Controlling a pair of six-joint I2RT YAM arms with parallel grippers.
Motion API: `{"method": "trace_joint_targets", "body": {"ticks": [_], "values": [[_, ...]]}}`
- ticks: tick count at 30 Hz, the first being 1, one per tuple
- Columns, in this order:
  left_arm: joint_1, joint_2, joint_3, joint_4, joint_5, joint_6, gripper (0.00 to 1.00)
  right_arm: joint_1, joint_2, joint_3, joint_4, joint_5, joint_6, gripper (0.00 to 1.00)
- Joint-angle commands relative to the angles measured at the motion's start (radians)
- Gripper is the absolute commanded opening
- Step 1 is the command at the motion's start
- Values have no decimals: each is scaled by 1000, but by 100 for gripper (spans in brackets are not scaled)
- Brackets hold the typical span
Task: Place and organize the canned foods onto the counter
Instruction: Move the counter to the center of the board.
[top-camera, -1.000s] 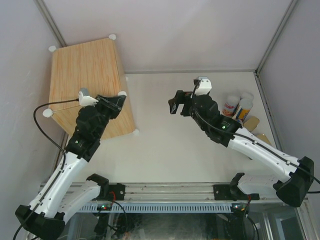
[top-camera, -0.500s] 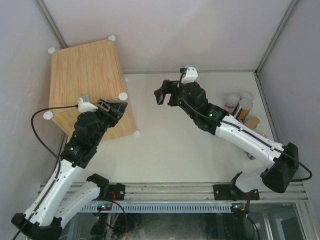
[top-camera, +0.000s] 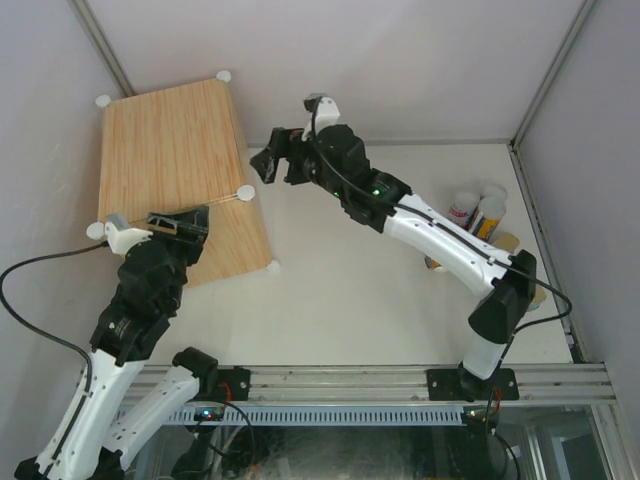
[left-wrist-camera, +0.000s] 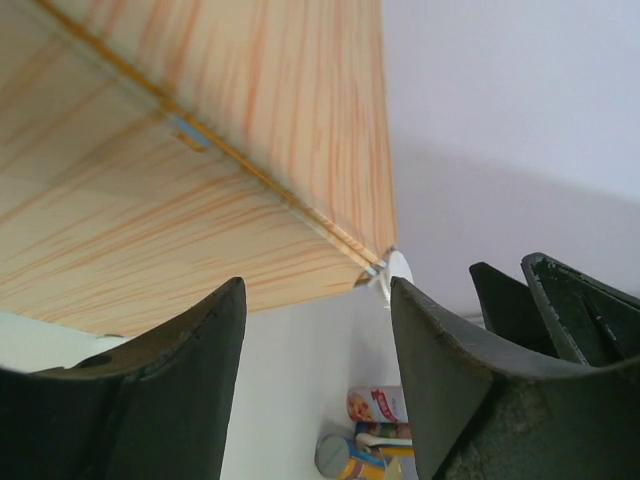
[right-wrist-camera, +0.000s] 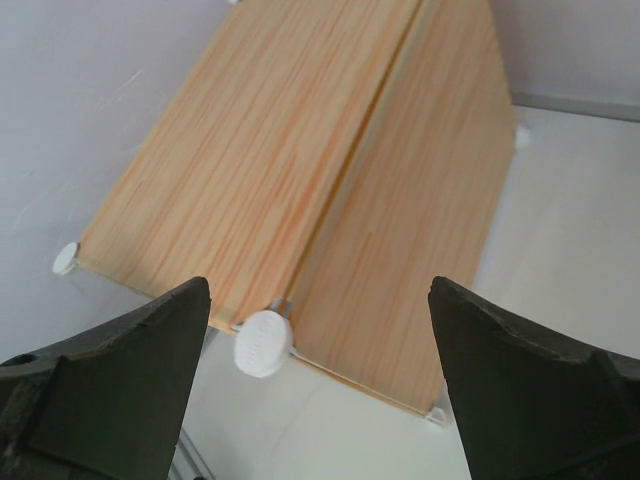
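Observation:
The counter (top-camera: 170, 150), a light wood-grain box with white knobs, lies at the back left. My left gripper (top-camera: 181, 221) hovers over its near right part, open and empty; in the left wrist view the left gripper (left-wrist-camera: 315, 292) frames the counter (left-wrist-camera: 200, 150) underside edge. My right gripper (top-camera: 270, 162) is open and empty beside the counter's right side, apart from it; the right wrist view has the right gripper (right-wrist-camera: 318, 290) facing the counter (right-wrist-camera: 330, 170) and a knob (right-wrist-camera: 263, 343). The canned foods stand at the far right: a white-red can (top-camera: 462, 211) and a blue-orange cylinder (top-camera: 489, 217); the white-red can (left-wrist-camera: 375, 404) and cylinder (left-wrist-camera: 345, 455) show again between the left fingers.
White walls close the table on the left, back and right. The right arm (top-camera: 440, 235) stretches across the middle and hides part of the can cluster. A metal rail (top-camera: 330, 385) runs along the near edge.
My left gripper has opened and drawn back left and nearer, away from the counter's right knob. My right arm has swung left across the table to the counter's right side.

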Motion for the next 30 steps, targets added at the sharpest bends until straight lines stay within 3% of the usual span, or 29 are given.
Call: {"method": "trace_joint_targets", "body": {"ticks": [1,11,21,26,30], "values": [[-3,-22,35,-65,-126,-55,64,25,85,171,-81,-89,29,90],[-3,-14,69,-151,-227,-39,62,42,264,406,-246,-139,59,86],[-2,-25,52,-175,-283,-24,61,46,347,445,-281,-149,64,78],[-1,-27,52,-176,-295,-2,61,45,354,430,-301,-157,83,66],[-2,-22,50,-177,-296,19,60,46,319,364,-305,-138,108,62]]}}
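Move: The right gripper's target is the white cap on the counter's near right top corner, roughly 9 cm to its left, 2 cm back and 9 cm below. From that cap, the far right cap is some 25 cm farther out and 4 cm more left, and the near left cap 30 cm left and 7 cm nearer. From the empty left gripper, the near left cap lies about 21 cm left, 2 cm back and 2 cm lower, the near right cap 5 cm ahead and 9 cm right. Swing the right gripper about 8 cm left and then down some 7 cm onto the counter's near right top cap, tipping the fingers down and turning them a little counter-clockwise, and start closing them around the corner. Meanwhile draw the open left gripper some 5 cm left along the front edge, slightly lower and back, turning counter-clockwise, clear of the corner it had already released. ##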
